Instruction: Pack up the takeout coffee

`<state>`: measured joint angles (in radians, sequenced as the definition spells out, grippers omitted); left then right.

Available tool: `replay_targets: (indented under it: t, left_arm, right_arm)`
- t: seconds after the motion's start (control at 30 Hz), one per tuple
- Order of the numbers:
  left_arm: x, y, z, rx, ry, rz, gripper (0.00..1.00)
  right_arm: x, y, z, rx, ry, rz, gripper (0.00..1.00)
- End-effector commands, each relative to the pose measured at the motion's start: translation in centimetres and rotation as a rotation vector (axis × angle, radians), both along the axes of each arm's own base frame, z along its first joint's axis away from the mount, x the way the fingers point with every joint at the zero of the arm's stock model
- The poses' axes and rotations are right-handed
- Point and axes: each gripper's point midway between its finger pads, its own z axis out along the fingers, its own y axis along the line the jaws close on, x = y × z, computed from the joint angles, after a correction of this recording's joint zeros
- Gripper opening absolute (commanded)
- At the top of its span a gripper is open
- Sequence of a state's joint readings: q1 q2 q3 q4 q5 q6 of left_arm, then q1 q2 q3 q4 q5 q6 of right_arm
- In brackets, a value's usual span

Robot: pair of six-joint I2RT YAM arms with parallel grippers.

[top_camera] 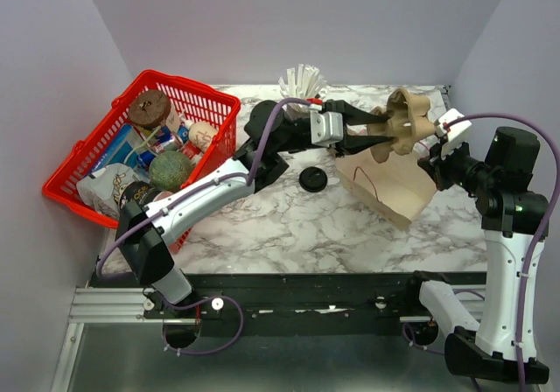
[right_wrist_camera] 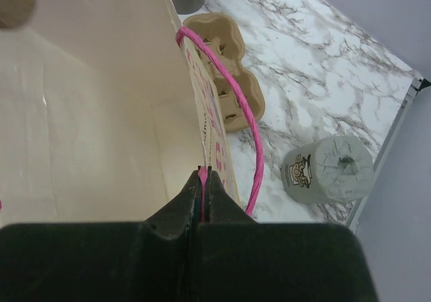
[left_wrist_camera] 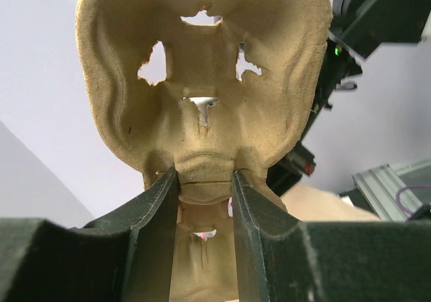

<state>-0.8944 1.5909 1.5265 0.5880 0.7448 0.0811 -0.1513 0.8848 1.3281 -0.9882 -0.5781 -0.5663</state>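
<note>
The takeout coffee's round black lid (top_camera: 312,179) lies flat on the marble, left of a tan paper bag (top_camera: 394,191). A pale paper-wrapped toilet roll with a printed emblem stands on the marble beside the bag. My left gripper (top_camera: 372,128) (left_wrist_camera: 205,180) is shut on the middle ridge of a brown moulded-pulp carrier (top_camera: 404,116) (left_wrist_camera: 202,66), held in the air above the bag. My right gripper (top_camera: 435,156) (right_wrist_camera: 203,172) is shut on the bag's pink handle (right_wrist_camera: 229,93), and the bag's mouth (right_wrist_camera: 87,113) stands open.
A red basket (top_camera: 223,103) full of groceries tilts at the left. A cup of white sticks (top_camera: 302,81) stands at the back. Another pulp carrier (right_wrist_camera: 225,73) lies on the marble behind the bag. The table's metal edge (right_wrist_camera: 397,120) runs close to the toilet roll.
</note>
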Motion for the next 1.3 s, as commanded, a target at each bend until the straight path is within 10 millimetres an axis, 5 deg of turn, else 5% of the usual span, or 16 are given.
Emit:
replay_targets:
  t: [0.0,0.63,1.03,1.27]
  left_arm:
    - [-0.2,-0.9,-3.3,0.036,-0.046,-0.012,0.00]
    - [-2.8,0.1,-17.0,0.544,-0.207,-0.039,0.00]
    - [-2.0,-1.2,-20.3,0.773,-0.376,-0.055,0.00]
    - [-1.4,-2.3,-19.8,0.807,-0.406,-0.005,0.00]
  right_arm:
    - [-0.3,0.8,1.3,0.037,-0.030,0.021,0.01]
    - [-1.4,1.8,0.6,0.025,-0.030,0.102,0.01]
    - [-2.2,2.1,-0.2,-0.012,-0.014,0.161,0.01]
    - [-2.4,2.3,-0.1,-0.011,-0.016,0.169,0.01]
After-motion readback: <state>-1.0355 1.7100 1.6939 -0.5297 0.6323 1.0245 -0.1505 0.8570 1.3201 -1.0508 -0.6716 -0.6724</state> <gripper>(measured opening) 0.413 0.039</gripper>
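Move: The left hand holds the pulp cup carrier by its waist. The open paper bag it is headed for lies with its middle about 24 cm below that hand, 5 cm to the right and 2 cm back. The second carrier lies some 20 cm ahead and 48 cm below; the black lid is about 12 cm ahead, 12 cm left and as low. From the right hand, pinching the bag's rim, the bag's middle is some 7 cm left, 4 cm back and 8 cm below. Still pinching the carrier by its waist, the left hand carries it almost straight down about 20 cm into the bag's mouth, quickly at first, then slower. On the way its fingertips dip by some 45 degrees, from aiming slightly upward to slanting down. The right hand keeps hold of the bag's rim and handle, easing a couple of centimetres back and left with a small counter-clockwise turn. ##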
